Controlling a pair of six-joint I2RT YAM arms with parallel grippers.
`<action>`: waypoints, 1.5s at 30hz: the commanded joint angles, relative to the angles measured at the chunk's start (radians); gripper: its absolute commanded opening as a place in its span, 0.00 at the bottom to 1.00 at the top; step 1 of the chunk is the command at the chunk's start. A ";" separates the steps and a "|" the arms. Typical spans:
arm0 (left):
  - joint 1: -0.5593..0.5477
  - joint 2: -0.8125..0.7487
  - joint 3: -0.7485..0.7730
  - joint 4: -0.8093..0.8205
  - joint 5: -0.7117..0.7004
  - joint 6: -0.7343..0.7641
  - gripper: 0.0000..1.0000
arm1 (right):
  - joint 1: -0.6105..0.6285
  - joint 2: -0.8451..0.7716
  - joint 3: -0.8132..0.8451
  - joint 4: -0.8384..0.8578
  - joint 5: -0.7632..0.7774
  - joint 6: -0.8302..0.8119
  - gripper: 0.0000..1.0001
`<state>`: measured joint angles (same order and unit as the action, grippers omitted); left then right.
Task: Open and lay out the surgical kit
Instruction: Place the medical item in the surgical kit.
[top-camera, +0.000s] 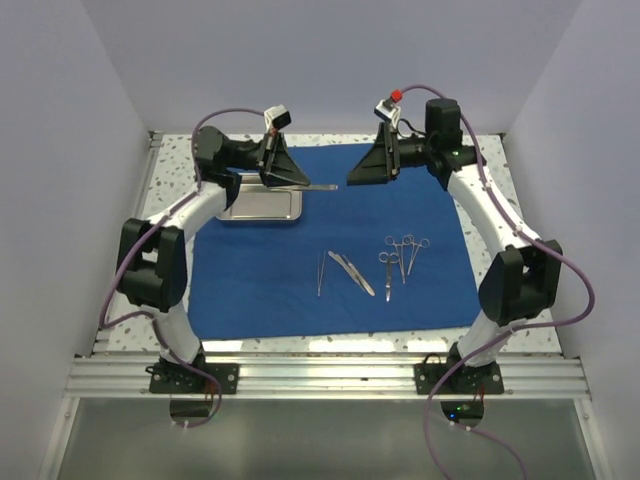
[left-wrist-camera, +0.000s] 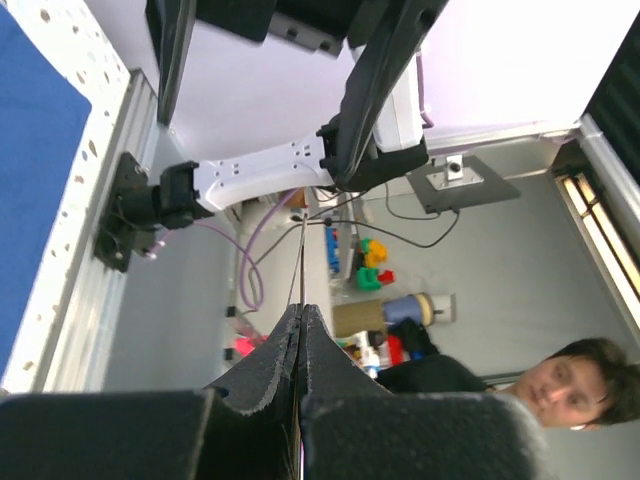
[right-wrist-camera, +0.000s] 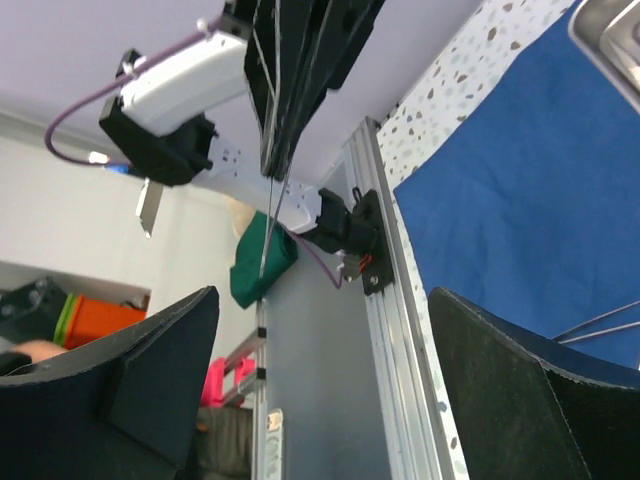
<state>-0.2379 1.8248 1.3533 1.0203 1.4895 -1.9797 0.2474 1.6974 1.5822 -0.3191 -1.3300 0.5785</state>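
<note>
The royal-blue cloth (top-camera: 300, 290) lies spread flat on the table. A shiny steel tray (top-camera: 258, 206) rests on its back left corner. Above the tray's right end, my left gripper (top-camera: 304, 183) is shut on a slim silver instrument (top-camera: 323, 186) that sticks out to the right. In the left wrist view that instrument (left-wrist-camera: 302, 255) rises as a thin rod from the closed gripper (left-wrist-camera: 301, 308). My right gripper (top-camera: 352, 180) hangs open opposite, a short way off the instrument's tip. Between its wide fingers (right-wrist-camera: 322, 295) nothing is held; the instrument (right-wrist-camera: 268, 215) shows farther off.
Tweezers (top-camera: 320, 272), another slim tool (top-camera: 352, 272), scissors (top-camera: 386, 275) and ring-handled forceps (top-camera: 406, 250) lie side by side on the cloth's middle. A speckled tabletop (top-camera: 180, 150) borders the cloth, with an aluminium rail (top-camera: 320, 375) along the near edge and white walls around.
</note>
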 joint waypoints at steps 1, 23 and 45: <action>-0.006 -0.078 -0.057 -0.027 0.218 -0.483 0.00 | -0.008 0.022 0.064 -0.003 -0.008 0.058 0.89; -0.075 -0.051 0.004 -0.029 0.216 -0.476 0.00 | 0.167 0.054 0.021 0.173 -0.077 0.196 0.00; 0.046 0.309 0.408 -0.467 -0.188 0.139 0.61 | 0.225 0.152 0.430 -0.829 1.007 -0.400 0.00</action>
<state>-0.2138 2.1323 1.5898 1.1507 1.4322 -1.9785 0.4259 1.8103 1.8935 -0.7990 -0.7925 0.3790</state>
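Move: The slim medical item is already pinched near its middle in the left hand, its free half reaching towards the right hand's open fingers, about 9 cm to the left hand's right and 2 cm ahead. From the right hand the item's middle is some 9 cm left and 2 cm back, at like height. The tray lies roughly 20 cm left, 9 cm ahead and 30 cm below the right hand; the tweezers lie 6 cm left, 8 cm back, equally low. Leftward and back, about 6 cm after a short forward start, the right hand reaches for the item's free end while the left brings it some 2 cm right and back. The right fingers shut on the item, then the left fingers open and that hand clears forward about 9 cm, sinking slightly. The right carries the item forward and down, swinging clockwise with its fingertips dipping some 20 degrees. ##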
